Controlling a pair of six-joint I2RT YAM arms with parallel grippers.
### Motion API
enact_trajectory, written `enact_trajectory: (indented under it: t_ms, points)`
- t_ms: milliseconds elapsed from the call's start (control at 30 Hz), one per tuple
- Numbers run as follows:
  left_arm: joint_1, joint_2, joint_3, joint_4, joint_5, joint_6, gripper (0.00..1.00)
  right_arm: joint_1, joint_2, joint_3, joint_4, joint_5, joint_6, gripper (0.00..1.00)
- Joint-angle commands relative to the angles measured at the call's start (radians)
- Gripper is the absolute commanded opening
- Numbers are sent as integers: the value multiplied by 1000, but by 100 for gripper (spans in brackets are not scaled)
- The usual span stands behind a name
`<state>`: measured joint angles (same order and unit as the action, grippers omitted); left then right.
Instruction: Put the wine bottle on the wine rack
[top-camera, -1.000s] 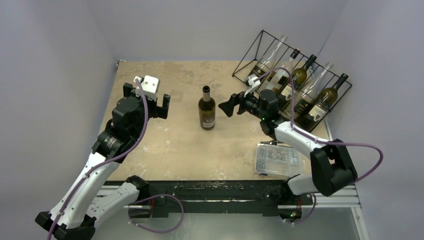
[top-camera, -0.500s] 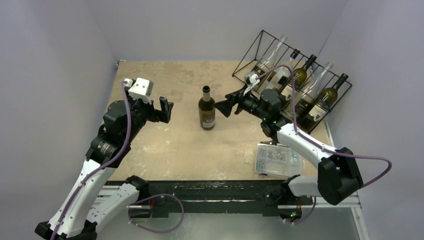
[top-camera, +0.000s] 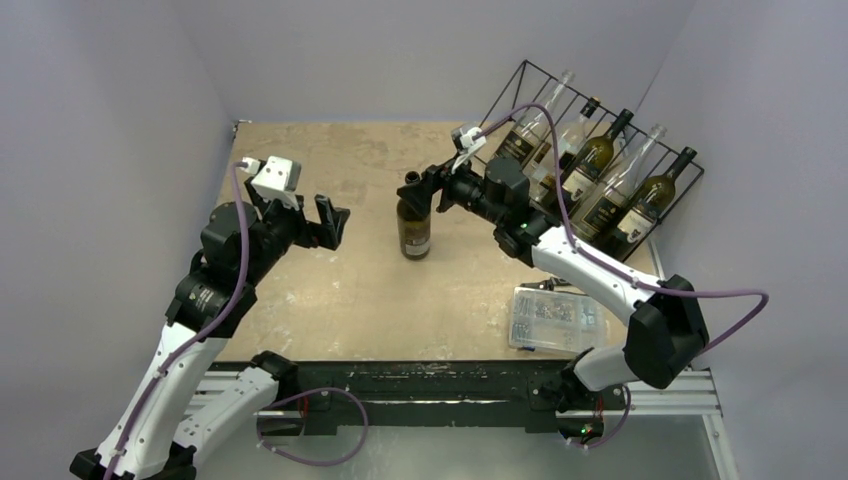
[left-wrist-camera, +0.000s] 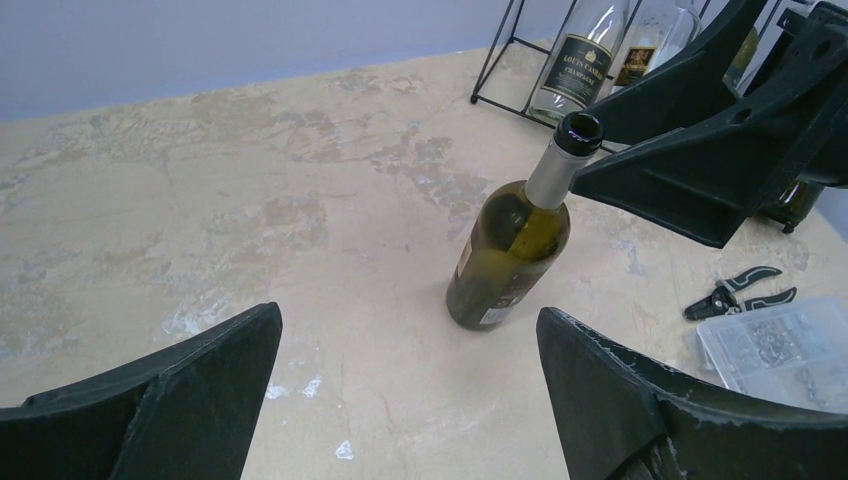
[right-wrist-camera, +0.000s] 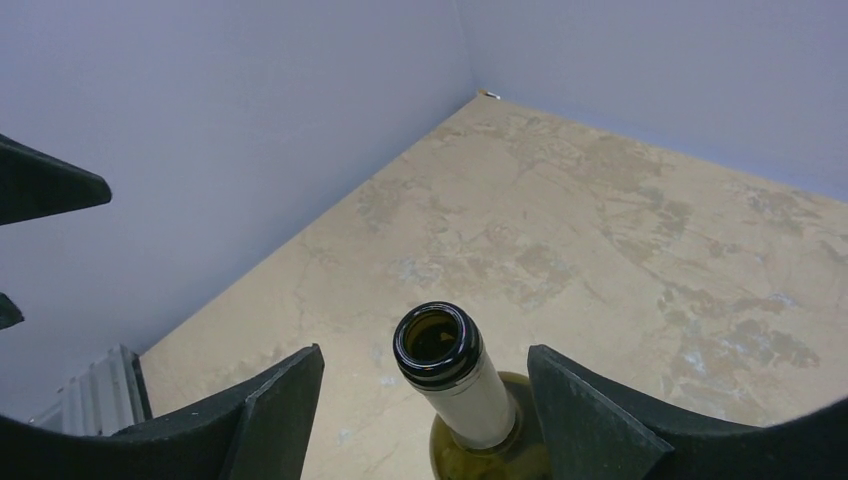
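A green wine bottle (top-camera: 413, 228) stands upright and uncorked near the middle of the table. My right gripper (top-camera: 414, 188) is open and straddles its neck (right-wrist-camera: 470, 385). One finger stands on each side, with a gap to the glass on both. My left gripper (top-camera: 332, 216) hangs wide open and empty to the bottle's left, and in its wrist view the bottle (left-wrist-camera: 508, 255) is ahead of the left gripper (left-wrist-camera: 408, 315). The black wire wine rack (top-camera: 512, 88) stands at the back right and holds several bottles lying in its slots.
A clear plastic parts box (top-camera: 548, 318) lies near the front right edge, with black pliers (left-wrist-camera: 738, 290) beside it. Purple-grey walls close in the table at the left, back and right. The right arm's cable arcs over the rack's front.
My right gripper has moved left from beside the rack to the bottle's neck, and its jaws have narrowed. The left arm has shifted slightly, its gripper still wide open.
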<state>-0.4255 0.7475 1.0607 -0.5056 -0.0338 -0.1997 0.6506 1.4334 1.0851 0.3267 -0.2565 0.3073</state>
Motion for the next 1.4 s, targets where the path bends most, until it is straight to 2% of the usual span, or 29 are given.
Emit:
enact_trajectory:
  t_ms: [0, 167, 333, 667, 800, 1167, 1367]
  points:
    - [10, 5, 40, 3, 22, -21, 100, 24, 11, 53, -31, 112, -48, 78]
    - [10, 23, 42, -1, 28, -28, 99, 67, 28, 56, -40, 197, -80, 75]
    - [10, 29, 42, -2, 29, -36, 99, 97, 52, 60, -38, 267, -92, 67]
    - [10, 51, 51, -15, 29, -32, 98, 104, 61, 41, -3, 314, -84, 43]
    - [10, 49, 55, -18, 29, -32, 98, 102, 57, 39, 17, 271, -44, 28]
    - [10, 45, 55, -19, 53, -35, 98, 82, 23, 135, -18, 262, -51, 1]
    - [10, 45, 51, -15, 53, -34, 98, -5, 31, 232, -53, 258, -15, 0]
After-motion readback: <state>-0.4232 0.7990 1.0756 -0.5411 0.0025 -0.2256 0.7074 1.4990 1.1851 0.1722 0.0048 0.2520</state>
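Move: The wine bottle stands upright with its neck just between the right gripper's open fingers. Its middle is about 12 cm below that hand, some 2 cm to the left and 1 cm ahead. The wine rack's middle lies roughly 35 cm right of the hand and 20 cm ahead, and the plastic parts box about 28 cm right and 14 cm back, down on the table. From the left hand the bottle is some 16 cm right and 8 cm ahead, its middle about 16 cm lower. Sink the right gripper about 3.5 cm around the wine bottle's neck, dipping the fingertips slightly and turning the hand some 10 degrees clockwise while the fingers close. Pinch the neck just below its mouth, keep that grip, then start drawing the neck up about 1 cm and a little forward and to the right. ##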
